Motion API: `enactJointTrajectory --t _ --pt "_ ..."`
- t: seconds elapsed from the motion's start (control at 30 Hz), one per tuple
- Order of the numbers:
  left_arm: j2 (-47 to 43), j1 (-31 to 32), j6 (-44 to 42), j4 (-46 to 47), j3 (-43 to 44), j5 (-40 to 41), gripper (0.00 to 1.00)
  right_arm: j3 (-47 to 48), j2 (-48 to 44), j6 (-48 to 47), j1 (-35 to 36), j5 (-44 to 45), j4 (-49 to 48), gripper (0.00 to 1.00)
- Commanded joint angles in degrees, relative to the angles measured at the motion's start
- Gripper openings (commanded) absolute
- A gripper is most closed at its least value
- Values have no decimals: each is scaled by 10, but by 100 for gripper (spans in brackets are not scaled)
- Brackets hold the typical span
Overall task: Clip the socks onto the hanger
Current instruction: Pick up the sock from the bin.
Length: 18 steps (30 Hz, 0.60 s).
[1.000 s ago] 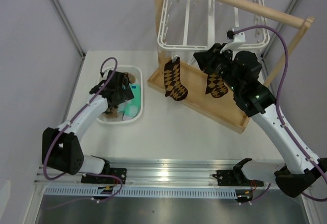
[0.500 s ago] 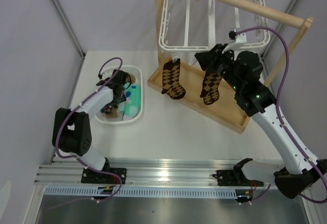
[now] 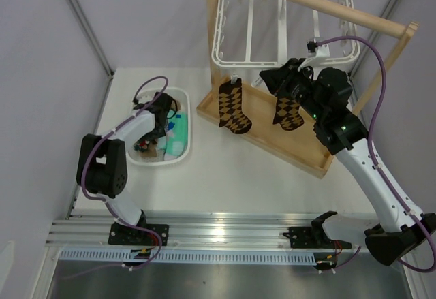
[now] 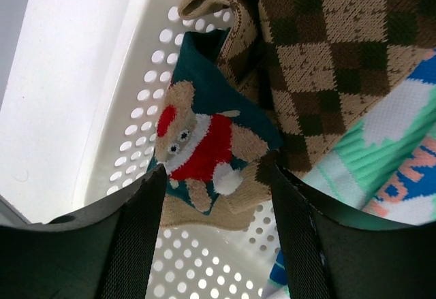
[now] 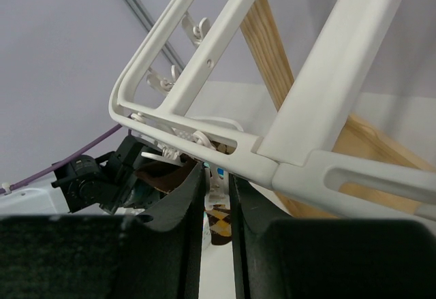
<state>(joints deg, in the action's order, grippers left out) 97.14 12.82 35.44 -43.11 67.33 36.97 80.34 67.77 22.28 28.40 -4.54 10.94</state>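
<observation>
My left gripper [image 4: 216,176] [image 3: 158,116] is down in the white basket [image 4: 136,108], open, its jaws either side of the lower end of a dark teal sock [image 4: 204,135] with a red-and-white bear figure. A brown argyle sock [image 4: 327,47] and a mint green sock [image 4: 368,156] lie beside it. The white hanger [image 3: 252,59] [image 5: 204,125] hangs from the wooden rod. One argyle sock [image 3: 234,108] dangles from a clip at its left. My right gripper [image 5: 216,173] [image 3: 278,81] is shut on a white clip under the hanger's front edge, and a second argyle sock [image 3: 288,112] hangs below it.
The wooden stand's rod [image 3: 320,3] crosses above the hanger and its tray base [image 3: 300,152] lies under the hanging socks. The oval basket [image 3: 178,152] sits left of the tray. The right arm's purple cable [image 3: 375,74] loops near the stand's right post.
My left gripper's jaws have narrowed around the teal sock while that arm folded back toward the basket. The argyle sock under my right gripper swung down and back up.
</observation>
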Motion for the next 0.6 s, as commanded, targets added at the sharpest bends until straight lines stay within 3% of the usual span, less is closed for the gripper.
enactJointTrajectory --t 0.0,0.13,0.43,0.57 --pt "11 -5 -12 -12 24 25 65 -4 -10 7 -5 -12 -29 6" --pt "15 -5 -12 -20 30 29 63 -6 -9 8 -6 -16 -29 6" --pt "12 -6 -12 -22 27 37 43 -6 -11 14 -8 -21 -30 6" --pt "6 -6 -15 -26 33 41 39 -6 -11 14 -9 -22 -32 6"
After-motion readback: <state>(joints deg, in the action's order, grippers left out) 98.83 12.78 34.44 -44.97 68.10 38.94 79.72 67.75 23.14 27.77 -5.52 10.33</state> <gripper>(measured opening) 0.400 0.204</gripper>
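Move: The teal sock with the red figure lies just beyond my left fingertips on the bin floor, about 2 cm ahead, 1 cm to the left and 2 cm down. The bin's left wall is some 6 cm to my left hand's left and 1 cm ahead. The checkered sock lies about 7 cm ahead and 4 cm right, and the mint-green sock 3 cm ahead and 9 cm right. From my right hand, up at the hanger, the teal sock is roughly 40 cm left, 3 cm ahead and 38 cm down. I close my left fingers gradually across the near end of the teal sock, from about two-thirds open to two-fifths, so the tips draw in around its white tuft without shutting yet. The hand itself barely travels, easing under 1 cm to the left and sinking slightly, with only a few degrees of tilt. ##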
